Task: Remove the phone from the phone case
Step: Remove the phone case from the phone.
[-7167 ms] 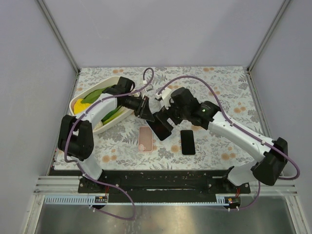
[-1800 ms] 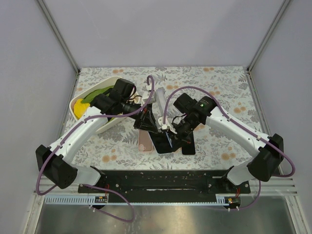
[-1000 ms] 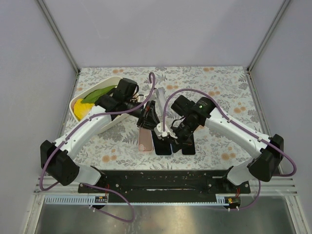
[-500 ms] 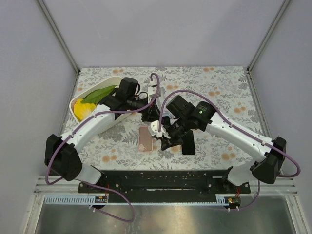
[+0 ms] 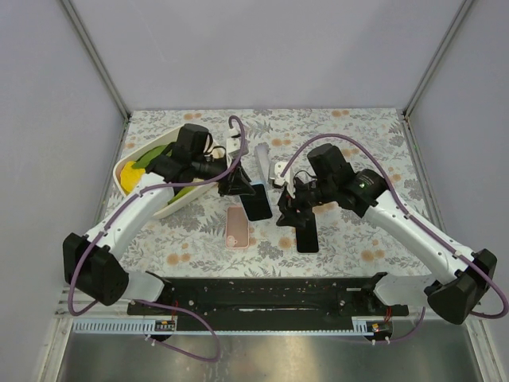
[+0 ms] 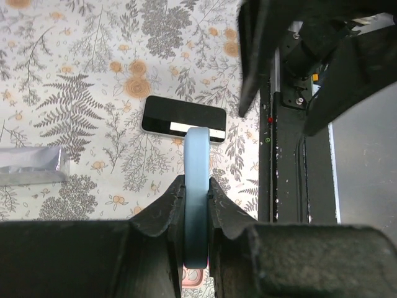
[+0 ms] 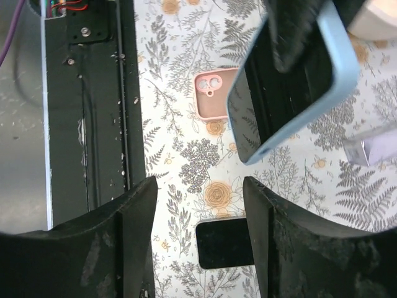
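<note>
My left gripper [image 5: 241, 184] is shut on a light blue phone case [image 5: 256, 201], held above the table. Its dark phone face shows inside the blue rim [image 7: 291, 93]. In the left wrist view the case [image 6: 197, 167] stands edge-on, pinched between both fingers. My right gripper [image 5: 287, 211] hangs just right of the case, open, with nothing between its fingers [image 7: 146, 205]. A bare black phone [image 5: 307, 235] lies flat on the table below it, and a pink case [image 5: 237, 227] lies to its left.
A white bowl [image 5: 122, 167] with yellow and green things sits at the left under my left arm. A silver packet [image 5: 262, 161] lies behind the grippers. The black base rail [image 5: 262, 290] runs along the near edge.
My right gripper has opened and drawn back to the right, away from the blue case. My left gripper has carried the case up and slightly back from the table.
</note>
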{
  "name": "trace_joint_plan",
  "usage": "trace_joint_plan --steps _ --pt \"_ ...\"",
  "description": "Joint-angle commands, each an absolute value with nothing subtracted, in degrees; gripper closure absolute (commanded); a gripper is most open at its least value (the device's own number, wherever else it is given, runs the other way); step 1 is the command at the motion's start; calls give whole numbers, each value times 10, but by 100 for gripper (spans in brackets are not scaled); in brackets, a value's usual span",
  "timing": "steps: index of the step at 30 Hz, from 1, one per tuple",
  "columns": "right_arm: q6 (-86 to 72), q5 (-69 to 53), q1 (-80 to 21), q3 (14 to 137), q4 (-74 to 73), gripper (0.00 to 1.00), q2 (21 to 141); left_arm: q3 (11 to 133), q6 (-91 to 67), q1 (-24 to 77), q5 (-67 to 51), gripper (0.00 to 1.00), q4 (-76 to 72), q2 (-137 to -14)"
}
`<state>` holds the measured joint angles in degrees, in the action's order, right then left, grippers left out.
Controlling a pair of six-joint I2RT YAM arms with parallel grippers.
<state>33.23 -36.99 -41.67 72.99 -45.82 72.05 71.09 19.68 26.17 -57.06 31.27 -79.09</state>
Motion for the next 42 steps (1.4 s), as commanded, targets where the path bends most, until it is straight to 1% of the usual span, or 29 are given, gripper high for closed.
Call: trace_joint_plan --steps 1,5,9,15,23,25,29,30,36,38,40,42 --pt "228 -340 -399 691 -360 33 699 719 212 263 -627 100 293 -743" --pt "201 -342 -394 680 -322 31 703 715 214 263 -646 100 296 -730" --pt "207 -367 -380 686 -321 31 727 718 220 262 -664 100 308 -718" --pt "236 -493 -349 688 -328 34 767 710 231 262 -683 100 313 -699" --pt "272 -573 -347 683 -338 36 798 713 227 263 -682 100 314 -693" --pt "276 -576 -347 682 -338 40 801 716 227 263 -682 100 314 -694" --pt "308 -586 -348 673 -354 53 799 718 212 260 -688 100 301 -697" --pt "318 -588 -348 672 -361 55 799 717 206 259 -690 100 296 -698" --pt "346 -584 -348 667 -380 54 803 717 180 255 -701 100 276 -699" --pt "355 -584 -348 667 -386 55 805 715 179 255 -703 100 276 -700" --pt "372 -590 -348 671 -401 62 805 714 181 254 -701 100 276 -698" --pt "394 -599 -348 678 -422 72 807 714 190 254 -700 100 281 -700"
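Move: The blue phone case, still held by its upper end in the left hand, has its middle about 2 cm to that hand's right, 3 cm back and 6 cm below. From the open right hand that middle lies some 8 cm left, 5 cm ahead and 6 cm lower. On the table about 20 cm below the right hand, the black phone lies 8 cm right and 5 cm ahead, the pink case 15 cm left and 5 cm ahead. The blue phone case is drawn back and up by the left hand, roughly 5 cm each way and with a slight turn, its grip kept. The right hand swings forward about 3 cm and down, then returns back while easing left, ending some 4 cm lower with its wrist turned about 15 degrees; its open fingers narrow and pinch the case's free lower corner. ##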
